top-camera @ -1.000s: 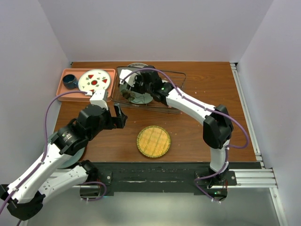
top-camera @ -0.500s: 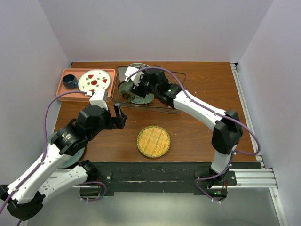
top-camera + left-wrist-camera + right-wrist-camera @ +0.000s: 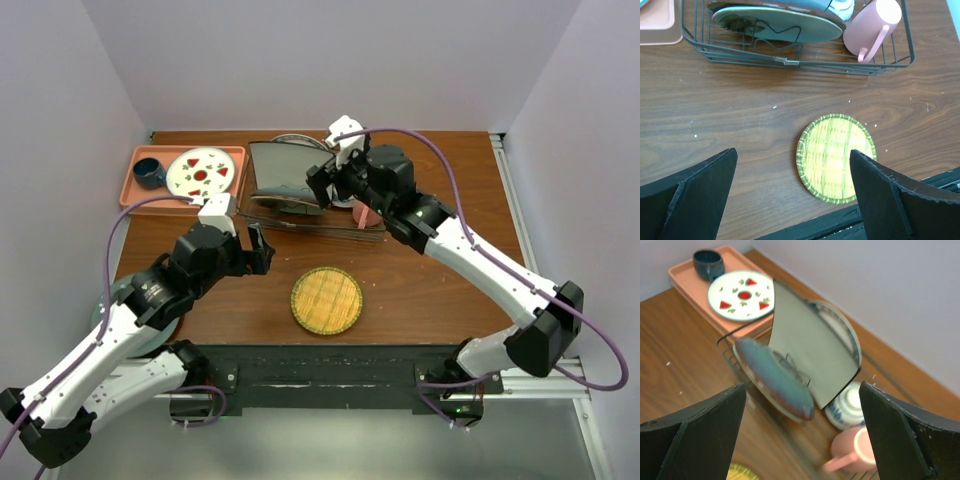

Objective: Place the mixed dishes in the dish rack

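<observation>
The dish rack stands at the back of the table with dishes in it. A white square plate leans upright against a round white plate. In front of them the pale green plate rests tilted on the wires. A blue-and-white bowl and the pink mug lie at the rack's right end. My right gripper hovers open above the rack, touching nothing. My left gripper hangs open over the table in front of the rack, empty.
A round woven yellow-green mat lies near the front edge. A salmon tray at the back left holds a white plate with red marks and a dark blue cup. A pale green rim shows under the left arm.
My right gripper has opened and risen out of the rack, back and to the right. The square plate now leans upright in the rack. The left arm has barely shifted.
</observation>
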Tool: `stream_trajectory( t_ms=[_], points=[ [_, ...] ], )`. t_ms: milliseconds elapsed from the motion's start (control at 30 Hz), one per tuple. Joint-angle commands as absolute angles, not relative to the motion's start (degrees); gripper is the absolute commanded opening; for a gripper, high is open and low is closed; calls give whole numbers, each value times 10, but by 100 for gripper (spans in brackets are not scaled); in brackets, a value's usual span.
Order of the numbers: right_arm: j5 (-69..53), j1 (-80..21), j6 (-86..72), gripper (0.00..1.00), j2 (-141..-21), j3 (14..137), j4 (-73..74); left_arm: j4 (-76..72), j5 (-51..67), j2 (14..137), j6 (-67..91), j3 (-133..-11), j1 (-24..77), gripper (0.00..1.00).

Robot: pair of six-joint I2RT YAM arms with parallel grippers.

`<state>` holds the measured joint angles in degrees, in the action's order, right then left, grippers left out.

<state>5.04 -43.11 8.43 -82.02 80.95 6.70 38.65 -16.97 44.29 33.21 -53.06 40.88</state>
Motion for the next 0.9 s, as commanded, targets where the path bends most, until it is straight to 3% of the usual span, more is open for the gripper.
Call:
stream_trajectory(
  t_ms=[0, 267, 600, 867],
  points=[
    [43, -432, -30, 99, -784, 749, 80, 349, -163, 444, 315, -504, 405, 100],
    [93, -432, -109, 99, -682, 610, 68, 328, -154, 446, 330, -457, 405, 100],
    [219, -432, -247, 98, -596, 535, 214, 248, -76, 473, 370, -353, 405, 100],
    [132, -432, -358, 95, -555, 415, 214, 163, -22, 570, 388, -306, 406, 96]
  ],
)
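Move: The round woven tray lies about 15 cm to the left hand's right, some 3 cm back towards the base and 22 cm below it. From the right hand, high over the rack, the tray is about 14 cm back, 1 cm to the right and 33 cm down. The dish rack's middle is roughly 10 cm ahead of the right hand, 3 cm left and 28 cm below, and the pink mug some 9 cm ahead, 8 cm right and 27 cm below. The woven tray is closed in on from both sides: the left hand sinks about 15 cm towards its left rim, easing slightly right and tipping further down, while the right hand leaves the rack, coming down some 16 cm, right and back, to above the tray's right side. The right wrist tips down about 30 degrees and turns clockwise; both empty grippers stay wide open. ##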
